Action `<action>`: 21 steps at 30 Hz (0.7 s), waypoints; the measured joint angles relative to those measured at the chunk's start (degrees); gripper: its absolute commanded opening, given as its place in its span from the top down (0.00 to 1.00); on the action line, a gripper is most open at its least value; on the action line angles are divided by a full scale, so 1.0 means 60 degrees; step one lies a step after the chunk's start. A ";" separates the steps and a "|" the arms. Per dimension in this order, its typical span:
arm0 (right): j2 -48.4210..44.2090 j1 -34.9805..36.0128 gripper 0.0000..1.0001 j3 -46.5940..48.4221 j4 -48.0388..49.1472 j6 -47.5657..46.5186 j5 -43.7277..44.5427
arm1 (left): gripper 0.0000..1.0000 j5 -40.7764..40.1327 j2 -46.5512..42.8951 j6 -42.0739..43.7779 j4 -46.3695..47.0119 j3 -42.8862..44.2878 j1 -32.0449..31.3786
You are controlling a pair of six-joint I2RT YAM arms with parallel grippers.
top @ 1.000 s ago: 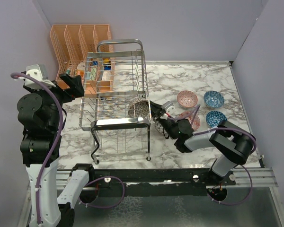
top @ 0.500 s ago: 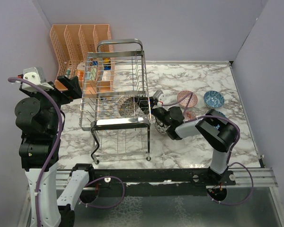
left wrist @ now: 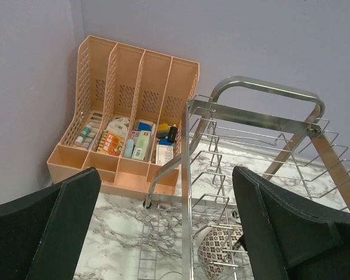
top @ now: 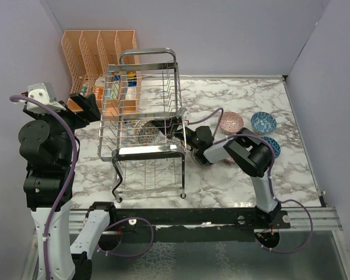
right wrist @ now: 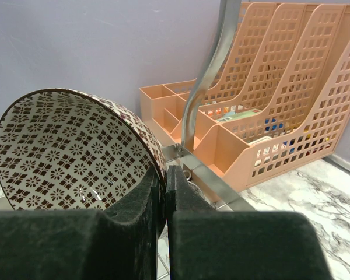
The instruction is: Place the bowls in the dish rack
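Observation:
My right gripper [top: 162, 129] reaches into the chrome dish rack [top: 141, 70] from the right. It is shut on the rim of a beige bowl with a brown flower pattern [top: 144, 133], held on edge among the wires. In the right wrist view the pads [right wrist: 151, 195] pinch the bowl's rim [right wrist: 70, 151]. The bowl also shows in the left wrist view [left wrist: 221, 248] under the rack's wires [left wrist: 268, 93]. My left gripper [top: 87, 106] is open and empty, high at the rack's left side. On the table lie a pink-red bowl [top: 230, 122], two blue bowls [top: 263, 122] [top: 268, 143] and a second pink-red bowl [top: 199, 157], partly hidden by my right arm.
An orange slotted organizer [top: 99, 49] with small items stands behind the rack against the back wall, also in the left wrist view [left wrist: 134, 87] and the right wrist view [right wrist: 280, 105]. Purple walls close in the marble table on three sides.
My right arm has stretched left, carrying the patterned bowl from the rack's right edge into its middle. The left arm has shifted only slightly.

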 measured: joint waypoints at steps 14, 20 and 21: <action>0.1424 -0.0007 0.99 0.1774 -0.0091 -0.0095 -0.0015 | 0.01 -0.0029 -0.0011 0.0000 0.0280 -0.0372 0.0000; 0.1810 -0.0011 0.99 0.2448 -0.0499 -0.0189 0.0266 | 0.01 -0.0036 0.0011 0.0000 0.0492 -0.0543 0.0000; 0.1909 -0.0011 0.99 0.2594 -0.0565 -0.0215 0.0324 | 0.01 -0.0036 0.0025 0.0004 0.0499 -0.0590 0.0000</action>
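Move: The spot the held bowl is being taken to, low in the far-left part of the dish rack, is roughly 6 cm ahead of the right hand, 5 cm left and 9 cm below. The rack's curved chrome upright stands about 8 cm ahead and 10 cm left. The cutlery holder is some 18 cm ahead and 19 cm left, the green bowl about 22 cm right and 4 cm back. From the left hand, that spot is about 17 cm ahead, 11 cm right and far below. The shut right fingers keep their pinch on the brown-patterned bowl's rim and carry it deeper beneath the rack's top tier, about 5 cm forward and nearly 4 cm left, sinking slightly towards the lower wires. The wrist hardly turns as it closes on the curved upright. The empty left hand eases a little forward and down, fingers wide open. ##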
